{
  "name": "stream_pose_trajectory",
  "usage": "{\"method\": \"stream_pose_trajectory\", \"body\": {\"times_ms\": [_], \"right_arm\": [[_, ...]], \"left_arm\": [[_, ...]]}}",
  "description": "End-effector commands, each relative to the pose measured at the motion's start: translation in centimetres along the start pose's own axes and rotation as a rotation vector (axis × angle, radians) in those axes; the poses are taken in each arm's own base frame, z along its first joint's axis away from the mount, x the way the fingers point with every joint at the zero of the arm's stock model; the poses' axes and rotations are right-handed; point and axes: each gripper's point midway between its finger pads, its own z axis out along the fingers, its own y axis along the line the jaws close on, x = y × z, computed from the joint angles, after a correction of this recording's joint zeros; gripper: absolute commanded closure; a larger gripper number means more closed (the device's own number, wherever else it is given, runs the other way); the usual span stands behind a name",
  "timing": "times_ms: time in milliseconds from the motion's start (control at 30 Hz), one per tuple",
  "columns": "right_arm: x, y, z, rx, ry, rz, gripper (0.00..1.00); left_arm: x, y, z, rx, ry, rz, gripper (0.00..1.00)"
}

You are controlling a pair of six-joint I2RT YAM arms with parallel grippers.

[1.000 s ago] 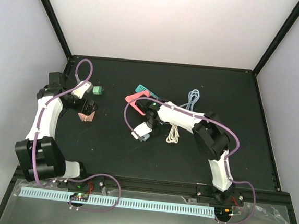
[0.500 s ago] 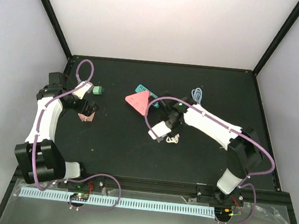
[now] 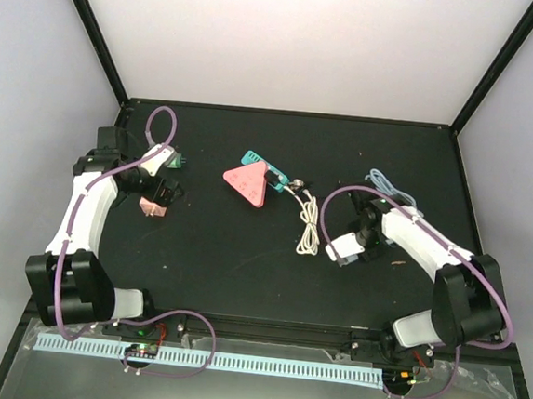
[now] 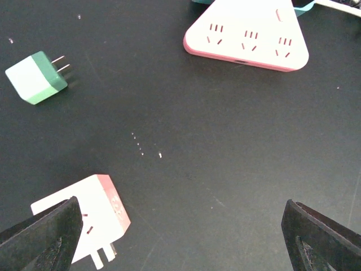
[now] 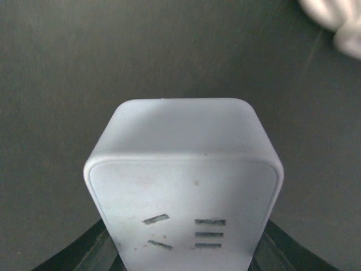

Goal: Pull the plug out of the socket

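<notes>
The pink triangular socket (image 3: 249, 183) lies flat at mid-table, and its white face with several outlets (image 4: 246, 35) shows in the left wrist view. The plug, a pale white block (image 3: 340, 254) with slots in its face (image 5: 183, 186), is apart from the socket, to its right. My right gripper (image 3: 351, 246) is shut on it, a dark finger (image 5: 93, 248) pressing each side. My left gripper (image 3: 160, 190) hangs open at the far left above a pink-and-white adapter (image 4: 84, 217), its fingertips (image 4: 42, 234) wide apart with nothing between them.
A green-and-white plug (image 4: 36, 78) lies behind the left gripper. A coiled white cable (image 3: 309, 227) runs from the socket toward the right arm. A pale blue cable (image 3: 385, 184) lies at back right, a teal piece (image 3: 250, 158) behind the socket.
My right arm has swung from the socket to the right, carrying the white plug with it; the socket now lies uncovered. The left gripper has shifted slightly.
</notes>
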Motion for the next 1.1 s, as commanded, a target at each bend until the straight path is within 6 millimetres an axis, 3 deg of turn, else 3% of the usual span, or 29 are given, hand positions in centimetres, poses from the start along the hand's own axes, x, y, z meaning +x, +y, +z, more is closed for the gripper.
{"method": "stream_pose_trajectory", "body": {"times_ms": [0,167,300,667,867,1067], "right_arm": [[3.8,0.6,0.3,0.018,0.073,0.027,0.57],[7.0,1.8,1.9,0.008,0.113,0.070,0.57],[8.4,2.3,2.9,-0.008,0.122,0.099,0.55],[8.6,3.0,5.1,-0.037,0.126,0.136,0.46],[8.5,3.3,5.4,-0.036,0.125,0.147,0.22],[7.3,1.2,2.1,0.029,0.030,0.203,0.09]], "left_arm": [[-2.2,-0.5,-0.7,0.004,-0.051,0.021,0.01],[-2.2,-0.9,-0.5,0.004,-0.043,0.029,0.01],[-2.3,-1.0,-0.5,0.002,-0.040,0.032,0.01],[-2.2,-1.3,-0.5,0.005,-0.033,0.042,0.01],[-2.2,-1.3,-0.8,-0.005,-0.033,0.052,0.01],[-2.0,-0.9,-0.5,-0.020,-0.030,0.042,0.01]]}}
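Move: Below and to the right of the right hand, which already holds the pale blue socket strip, lies the bare table spot it is bound for: about 8 cm right, 2 cm ahead and 5 cm down. The strip's blue cord coil lies some 16 cm ahead and 6 cm right of this hand, the cream cord bundle about 13 cm left and 4 cm ahead, both on the table. From the open left hand that spot is roughly 58 cm right, 6 cm back and 16 cm down. Carrying the held socket strip to the right, away from the cream cord, the right hand covers about 8 cm, edging some 2 cm forward and sinking as it slows, with a slight clockwise turn. Its sideways travel then stops and it lowers almost straight down, about 5 cm below its start in all; the fingers open wide and release the strip as the descent ends. ##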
